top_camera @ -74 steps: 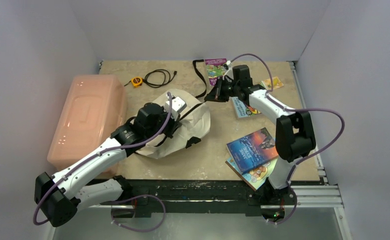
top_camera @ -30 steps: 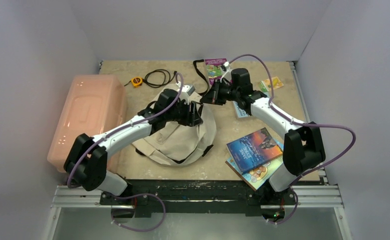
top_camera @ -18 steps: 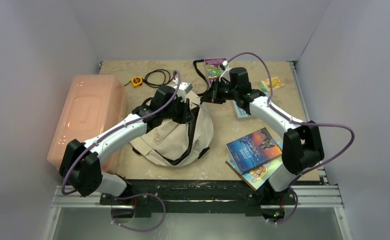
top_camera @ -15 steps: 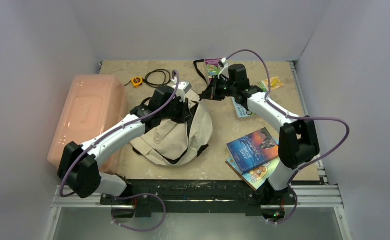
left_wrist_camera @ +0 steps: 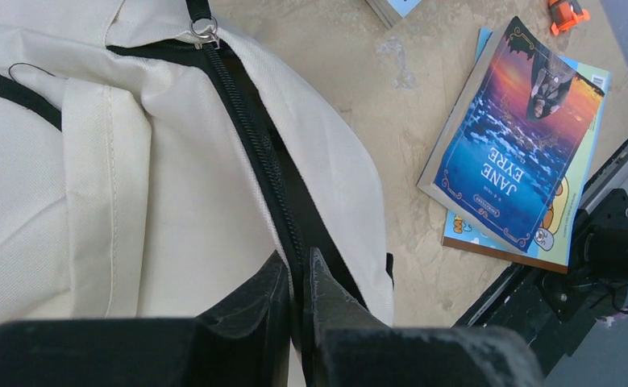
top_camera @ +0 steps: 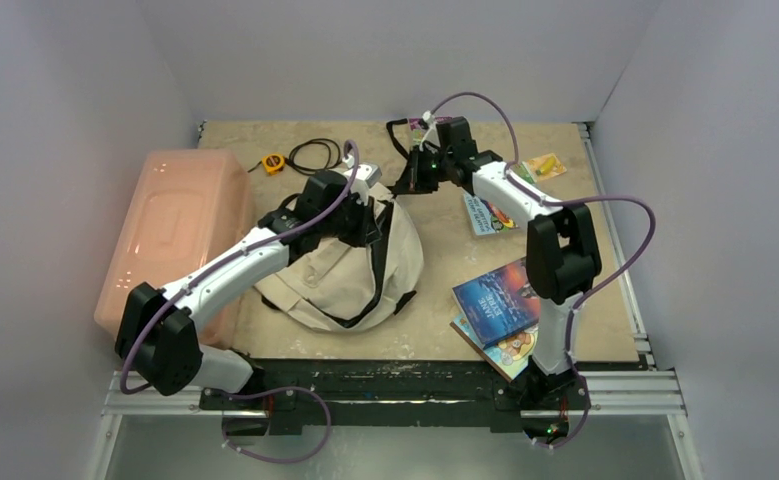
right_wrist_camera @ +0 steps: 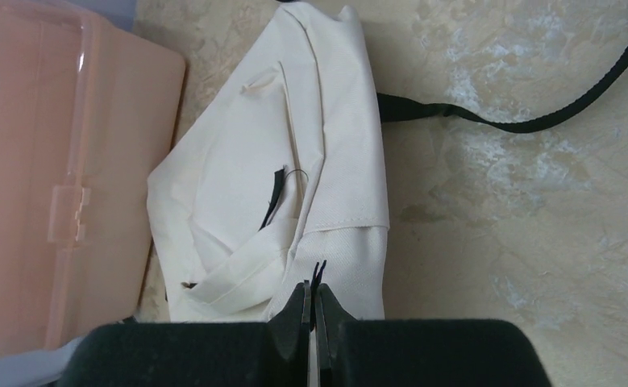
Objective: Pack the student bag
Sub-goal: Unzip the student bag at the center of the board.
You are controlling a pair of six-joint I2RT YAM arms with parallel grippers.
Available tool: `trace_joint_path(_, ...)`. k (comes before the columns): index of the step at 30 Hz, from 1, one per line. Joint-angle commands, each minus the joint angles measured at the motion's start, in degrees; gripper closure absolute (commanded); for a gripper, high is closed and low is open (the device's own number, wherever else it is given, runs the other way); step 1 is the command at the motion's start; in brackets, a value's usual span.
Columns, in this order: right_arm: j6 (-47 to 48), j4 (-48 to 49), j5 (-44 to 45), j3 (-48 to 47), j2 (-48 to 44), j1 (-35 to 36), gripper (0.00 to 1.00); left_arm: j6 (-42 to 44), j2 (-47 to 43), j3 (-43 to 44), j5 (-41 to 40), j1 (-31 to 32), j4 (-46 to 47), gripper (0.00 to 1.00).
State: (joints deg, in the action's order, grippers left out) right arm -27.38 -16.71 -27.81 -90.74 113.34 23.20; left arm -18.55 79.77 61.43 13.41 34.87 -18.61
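Note:
The student bag [top_camera: 350, 270], beige canvas with black zipper trim, lies at the table's middle-left. My left gripper [top_camera: 365, 218] is at the bag's far end. In the left wrist view it [left_wrist_camera: 298, 274] is shut on the black zipper edge [left_wrist_camera: 254, 137] of the bag [left_wrist_camera: 133, 177], and a metal zipper ring [left_wrist_camera: 205, 32] shows further along. My right gripper [top_camera: 405, 185] hovers just beyond the bag's far end. In the right wrist view it [right_wrist_camera: 312, 294] is shut on a thin black tab, above the bag's cloth [right_wrist_camera: 326, 185].
A pink plastic bin [top_camera: 170, 240] stands left of the bag. A Jane Eyre book [top_camera: 505, 290] lies on another book [top_camera: 513, 350] at the near right. A third book [top_camera: 487, 213] and a yellow item [top_camera: 543, 163] lie further back. A tape measure [top_camera: 273, 163], a black cable [top_camera: 320, 155] and a black strap [right_wrist_camera: 536, 113] lie at the back.
My left gripper has closed on the bag's zipper edge and shifted slightly right. My right gripper, still shut, has moved toward the back of the table. The bag's far end has drawn in.

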Motion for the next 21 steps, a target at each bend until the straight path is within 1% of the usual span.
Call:
trace_joint_path(1,5.75,1.32,9.21,-5.57,1.18,-2.0,1.0,0.84,-1.34,2.5,5.28,0.43,-1.37,1.0)
trace_joint_path(5,6.24,-0.96,9.76,-6.66,0.61,-1.82,0.99,0.13,-0.05,2.99,4.77,-0.21,-2.03,1.0)
trace_joint_path(6,6.66,-2.58,10.89,-6.99,-3.4,-1.84,0.94,0.09,0.24,2.99,4.32,-0.42,-2.11,1.0)
trace_joint_path(7,7.36,-4.1,12.01,-7.14,-0.89,-1.8,0.88,0.09,0.52,3.04,3.89,-0.61,-2.24,1.0)
trace_joint_path(8,8.11,-5.49,12.84,-6.94,-1.67,-1.86,0.8,-0.03,0.89,3.19,3.32,-0.84,-2.55,1.0)
trace_joint_path(9,8.25,-6.48,13.68,-5.91,-3.0,-1.89,0.69,-0.23,1.31,3.41,3.22,-1.15,-3.11,1.0)
trace_joint_path(10,8.38,-7.24,15.17,-4.52,-4.54,-1.95,0.62,-0.49,1.69,3.7,3.32,-1.4,-3.54,1.0)
trace_joint_path(12,8.78,-9.06,18.59,-1.42,-8.35,-2.15,0.45,-0.85,2.33,4.03,3.5,-1.77,-3.85,1.0)
trace_joint_path(14,8.76,-9.74,21.67,2.92,-13.65,-2.72,0.29,-0.95,2.83,4.21,3.66,-1.94,-3.99,1.0)
trace_joint_path(15,7.29,-9.51,22.79,5.6,-16.45,-3.29,0.23,-1.11,3.11,4.37,3.9,-1.95,-4.01,1.0)
trace_joint_path(17,4.43,-8.58,23.83,12.34,-22.7,-5.18,0.15,-1.82,3.84,4.68,5.07,-1.99,-4.21,1.0)
trace_joint_path(21,-3.17,-5.9,24.84,26.69,-36.61,-10.97,0.07,-2.91,5.01,5.05,6.99,-1.97,-4.24,1.0)
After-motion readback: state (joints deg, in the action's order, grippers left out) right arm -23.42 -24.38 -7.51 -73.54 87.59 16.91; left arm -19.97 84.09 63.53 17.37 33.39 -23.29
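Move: The right gripper still grips the zip pull of the student bag, its slider some 3 cm below the fingers; the purple book lies about 12 cm ahead and 9 cm to the right, the light-blue storybook some 26 cm right and 4 cm back, both about 8 cm lower. The left gripper still pinches the zip edge: the slider is roughly 9 cm ahead and 4 cm right, the bag's middle 4 cm back and 5 cm left. Open the right gripper wide to let go of the zip pull, easing about 2 cm forward as the fingers part, then swing it away from the bag, some 13 cm right towards the storybook, drawing back and rising, turning about 20 degrees clockwise. Keep the left gripper shut on the zip edge and let it sink about 2 cm, tipping slightly down. ##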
